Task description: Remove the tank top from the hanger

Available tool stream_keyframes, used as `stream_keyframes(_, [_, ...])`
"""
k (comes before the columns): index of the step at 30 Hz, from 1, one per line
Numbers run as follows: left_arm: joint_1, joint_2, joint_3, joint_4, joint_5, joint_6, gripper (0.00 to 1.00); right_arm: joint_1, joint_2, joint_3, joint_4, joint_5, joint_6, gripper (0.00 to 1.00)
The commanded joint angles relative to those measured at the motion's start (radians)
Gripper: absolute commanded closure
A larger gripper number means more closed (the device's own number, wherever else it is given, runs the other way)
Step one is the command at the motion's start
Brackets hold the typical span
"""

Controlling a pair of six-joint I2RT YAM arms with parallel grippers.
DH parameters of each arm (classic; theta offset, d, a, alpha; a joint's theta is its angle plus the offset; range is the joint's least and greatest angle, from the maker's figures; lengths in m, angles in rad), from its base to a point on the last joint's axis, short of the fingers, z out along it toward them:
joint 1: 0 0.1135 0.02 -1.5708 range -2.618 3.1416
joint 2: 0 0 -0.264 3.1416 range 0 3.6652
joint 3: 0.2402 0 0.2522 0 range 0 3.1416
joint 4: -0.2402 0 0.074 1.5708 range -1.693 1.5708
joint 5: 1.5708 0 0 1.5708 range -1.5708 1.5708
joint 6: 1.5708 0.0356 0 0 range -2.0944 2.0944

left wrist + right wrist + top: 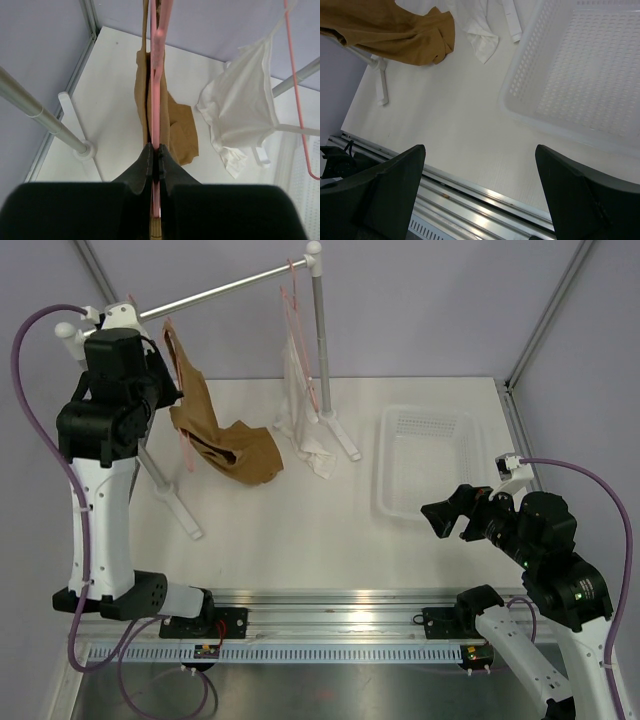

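A brown tank top [222,435] hangs from a thin pink hanger [186,445] at the left; its lower part rests crumpled on the table. My left gripper [170,390] is raised beside the rail and is shut on the pink hanger [157,85], seen edge-on between the fingers, with brown cloth [175,130] on both sides. The brown top also shows at the upper left of the right wrist view [395,30]. My right gripper [447,517] is open and empty, raised over the table in front of the basket.
A white garment [300,390] hangs on a second pink hanger [292,300] from the metal rail [230,285]. The rack's feet [180,505] and post [322,350] stand on the table. A white perforated basket [432,460] sits at the right.
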Motion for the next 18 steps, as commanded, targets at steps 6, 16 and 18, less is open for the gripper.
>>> stream_keyframes(6, [0.001,-0.125,-0.091,0.054,0.126,-0.014,1.00,0.002,-0.006,0.022,0.026,-0.030,-0.005,0.00])
stream_keyframes(16, [-0.006,-0.407,-0.402,0.138,0.323,-0.018,1.00,0.000,0.020,-0.027,0.135,-0.135,0.012,0.01])
stream_keyframes(18, [-0.006,-0.441,-0.448,0.188,0.344,-0.015,1.00,0.002,0.026,-0.047,0.164,-0.142,0.012,0.01])
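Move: My left hand already pinches the pink hanger. The brown tank top on it has its middle about 8 cm ahead, 5 cm right and 20 cm below that hand. The rail is some 10 cm straight ahead and 10 cm higher, and the white garment hangs about 12 cm ahead, 26 cm right and 20 cm lower. From my empty right hand the tank top is roughly 24 cm ahead, 43 cm left and 8 cm lower. I draw my left hand back from the rail towards my base, about 9 cm, keeping the pinch on the hanger so its hook comes away from the bar. After a tiny rise I sink about 4 cm, drift 3 cm right and swing the wrist some 15 degrees clockwise. My open right hand edges less than 2 cm left. ##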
